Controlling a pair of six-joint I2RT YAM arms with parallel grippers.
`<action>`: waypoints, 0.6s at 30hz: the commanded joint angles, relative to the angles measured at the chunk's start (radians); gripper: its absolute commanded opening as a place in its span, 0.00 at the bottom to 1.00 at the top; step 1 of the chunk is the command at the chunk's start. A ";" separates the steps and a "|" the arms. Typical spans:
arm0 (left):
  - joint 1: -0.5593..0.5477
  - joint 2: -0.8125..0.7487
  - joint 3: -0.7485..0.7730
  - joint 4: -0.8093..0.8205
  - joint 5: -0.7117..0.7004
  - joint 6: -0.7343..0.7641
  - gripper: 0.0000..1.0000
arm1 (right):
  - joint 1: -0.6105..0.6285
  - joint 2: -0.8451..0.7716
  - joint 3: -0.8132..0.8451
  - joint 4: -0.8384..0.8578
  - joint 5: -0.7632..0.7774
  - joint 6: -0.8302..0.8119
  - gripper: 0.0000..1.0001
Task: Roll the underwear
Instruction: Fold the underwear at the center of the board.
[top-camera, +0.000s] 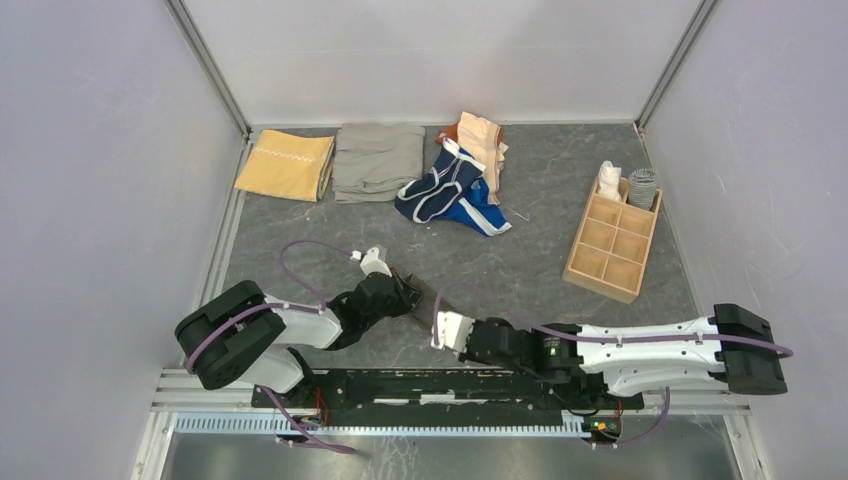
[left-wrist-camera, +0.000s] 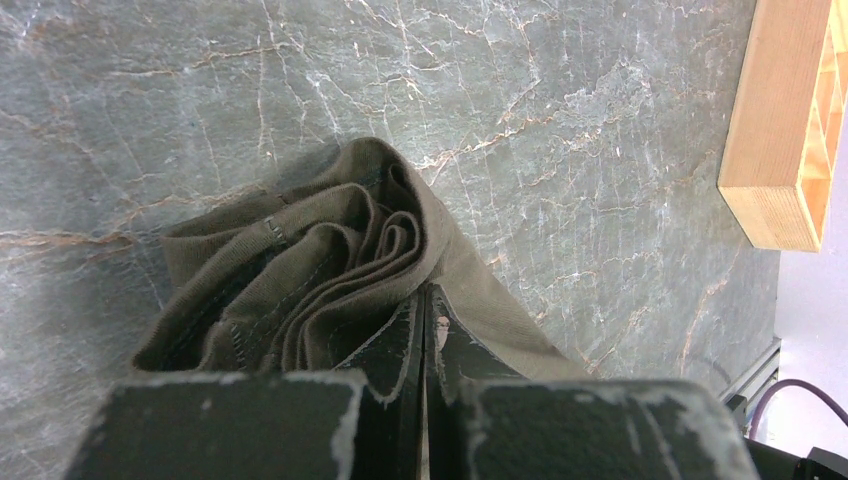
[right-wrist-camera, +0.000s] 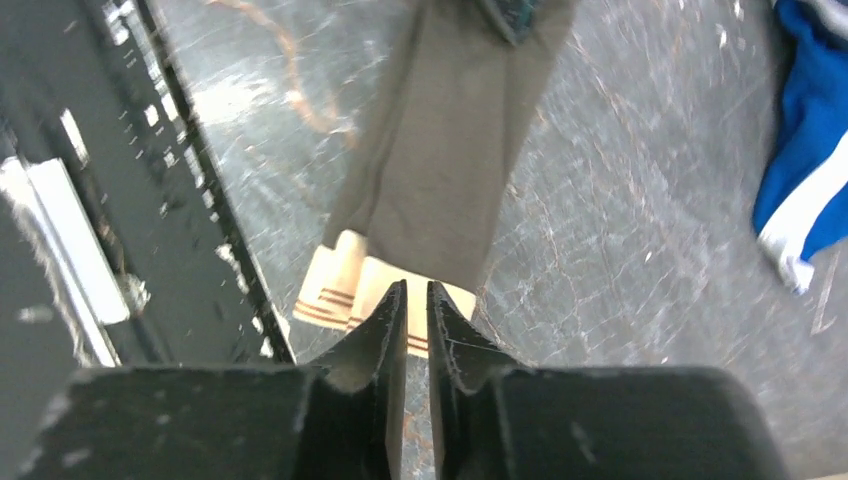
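The dark grey-brown underwear (top-camera: 424, 300) lies stretched between my two grippers near the table's front edge. My left gripper (top-camera: 404, 293) is shut on one end. In the left wrist view the cloth (left-wrist-camera: 300, 250) is bunched in rolled folds that meet at the shut fingertips of that gripper (left-wrist-camera: 425, 292). The right wrist view shows the flat strip of underwear (right-wrist-camera: 450, 150) running away from me, its tan striped waistband (right-wrist-camera: 335, 285) below the tips of my right gripper (right-wrist-camera: 417, 290). The right gripper (top-camera: 438, 323) has its jaws nearly together above that waistband.
At the back lie a mustard-yellow cloth (top-camera: 285, 165), a grey-khaki cloth (top-camera: 378, 160), and a pile of navy (top-camera: 438, 185), bright blue (top-camera: 482, 214) and peach (top-camera: 483, 140) pieces. A wooden divided box (top-camera: 612, 240) at the right holds two rolled items (top-camera: 610, 180). The arms' base rail (top-camera: 440, 385) is close behind.
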 joint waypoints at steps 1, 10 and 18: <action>-0.003 0.003 0.020 -0.001 -0.001 -0.005 0.02 | -0.123 0.015 0.039 0.066 -0.066 0.138 0.09; -0.003 -0.004 0.023 0.000 0.008 0.004 0.02 | -0.164 0.088 0.011 0.081 -0.229 0.166 0.00; -0.003 0.016 0.027 0.016 0.021 0.004 0.02 | -0.165 0.150 -0.039 0.102 -0.250 0.197 0.00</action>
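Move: The left hand's shut tips are already on the underwear's bunched, folded end, whose middle is about 2 cm ahead and 1 cm lower. The cream waistband at the other end lies roughly 10 cm back and 11 cm right of that hand. From the right hand the waistband is about 2 cm ahead, 1 cm left and 7 cm below; the bunched end is some 14 cm ahead, 11 cm left, equally low. The board's near edge is about 3 cm back of the right hand. Shut tips of the left hand keep pinning the underwear's bunched end, with that arm still. The right hand brings its part-open fingers fully shut in the air as it swings about 3 cm forward and slightly right, then comes back by nearly as much while sinking, ending about 3.5 cm lower over the waistband and tipped some 15 degrees further down. ##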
